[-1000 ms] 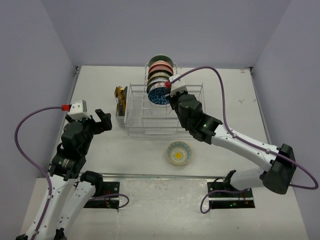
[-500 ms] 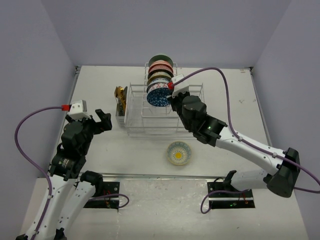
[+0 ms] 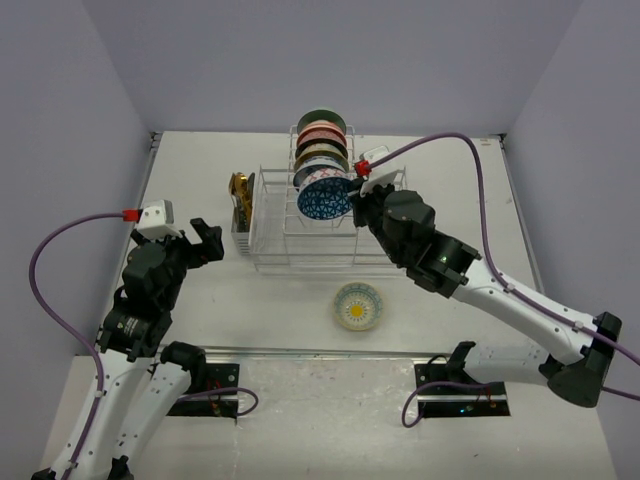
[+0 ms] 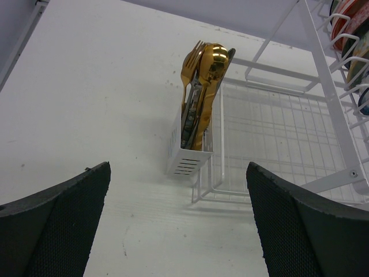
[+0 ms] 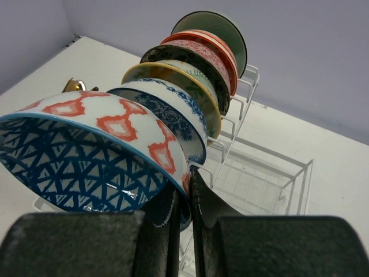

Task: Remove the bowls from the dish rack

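Note:
My right gripper [image 3: 350, 196] is shut on the rim of a bowl with a blue triangle pattern inside [image 3: 324, 196] and orange diamonds outside [image 5: 109, 130]. It holds the bowl tilted on edge just above the front of the white dish rack [image 3: 270, 255]. In the right wrist view the fingers [image 5: 202, 202] pinch the rim on both sides. Behind it, several bowls [image 3: 321, 143] stand upright in the rack's dividers, the blue-and-white one [image 5: 173, 118] nearest. A pale green bowl [image 3: 358, 306] sits on the table in front of the rack. My left gripper [image 3: 205, 240] hangs open and empty left of the rack.
A small white holder with gold cutlery [image 4: 199, 98] hangs on the rack's left end [image 4: 277, 127], straight ahead of the left gripper [image 4: 179, 231]. Grey walls close in the table on the left, right and back. The arm bases are at the near edge.
The right arm has drawn the blue-patterned bowl up and slightly right, away from the row of bowls. The left arm has not moved.

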{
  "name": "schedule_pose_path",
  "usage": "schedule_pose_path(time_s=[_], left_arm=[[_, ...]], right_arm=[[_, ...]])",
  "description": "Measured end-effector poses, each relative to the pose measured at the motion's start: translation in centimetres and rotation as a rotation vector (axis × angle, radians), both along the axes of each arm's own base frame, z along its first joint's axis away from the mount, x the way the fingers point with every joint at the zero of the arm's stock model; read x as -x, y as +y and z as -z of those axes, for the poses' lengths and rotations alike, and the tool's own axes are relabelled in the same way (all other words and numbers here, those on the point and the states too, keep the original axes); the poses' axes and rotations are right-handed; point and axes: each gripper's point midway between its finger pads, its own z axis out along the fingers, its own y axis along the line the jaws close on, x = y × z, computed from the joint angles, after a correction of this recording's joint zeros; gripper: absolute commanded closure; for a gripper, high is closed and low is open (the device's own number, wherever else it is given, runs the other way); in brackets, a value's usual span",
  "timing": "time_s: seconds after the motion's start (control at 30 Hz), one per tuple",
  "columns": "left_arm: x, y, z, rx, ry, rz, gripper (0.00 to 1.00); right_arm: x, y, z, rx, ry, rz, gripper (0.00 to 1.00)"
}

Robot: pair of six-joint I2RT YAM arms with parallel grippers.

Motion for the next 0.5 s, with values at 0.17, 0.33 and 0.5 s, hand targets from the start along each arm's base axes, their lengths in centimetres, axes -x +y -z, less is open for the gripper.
schedule_pose_path(time_s=[0.17,0.33,0.5], left_arm=[[0.0,0.0,0.0,0.001,-0.001,0.0,0.0],[0.0,0.0,-0.1,0.001,-0.002,0.0,0.0],[0.0,0.0,-0.2,0.002,-0.008,0.0,0.0]], right_arm=[[1.7,-0.3,-1.3,-0.06,0.045,-0.052,1.0],[3.4,-0.6,-2.2,-0.109,0.108,-0.093,1.0],[5.9,-1.5,-0.2,-0.107,0.246,-0.138,1.0]])
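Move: The placed yellow-centred bowl, beside which the held blue bowl is headed, sits on the table about 12 cm back from your right hand, 3 cm to its right and some 33 cm below. The floral bowl still racked is roughly 7 cm ahead of that hand, 7 cm left and 4 cm lower; the rack's middle is some 14 cm ahead, 4 cm left, 22 cm down. From the left hand the placed bowl is about 37 cm right, 5 cm back and 24 cm below. Keep the right fingers shut on the blue bowl's rim and draw it back about 6 cm, away from the floral bowl and towards the placed bowl, easing a little to the right. Arc up some 2 cm first, then sink again to the starting height, while the wrist tips the fingers down about 15 degrees and turns slightly counter-clockwise. ##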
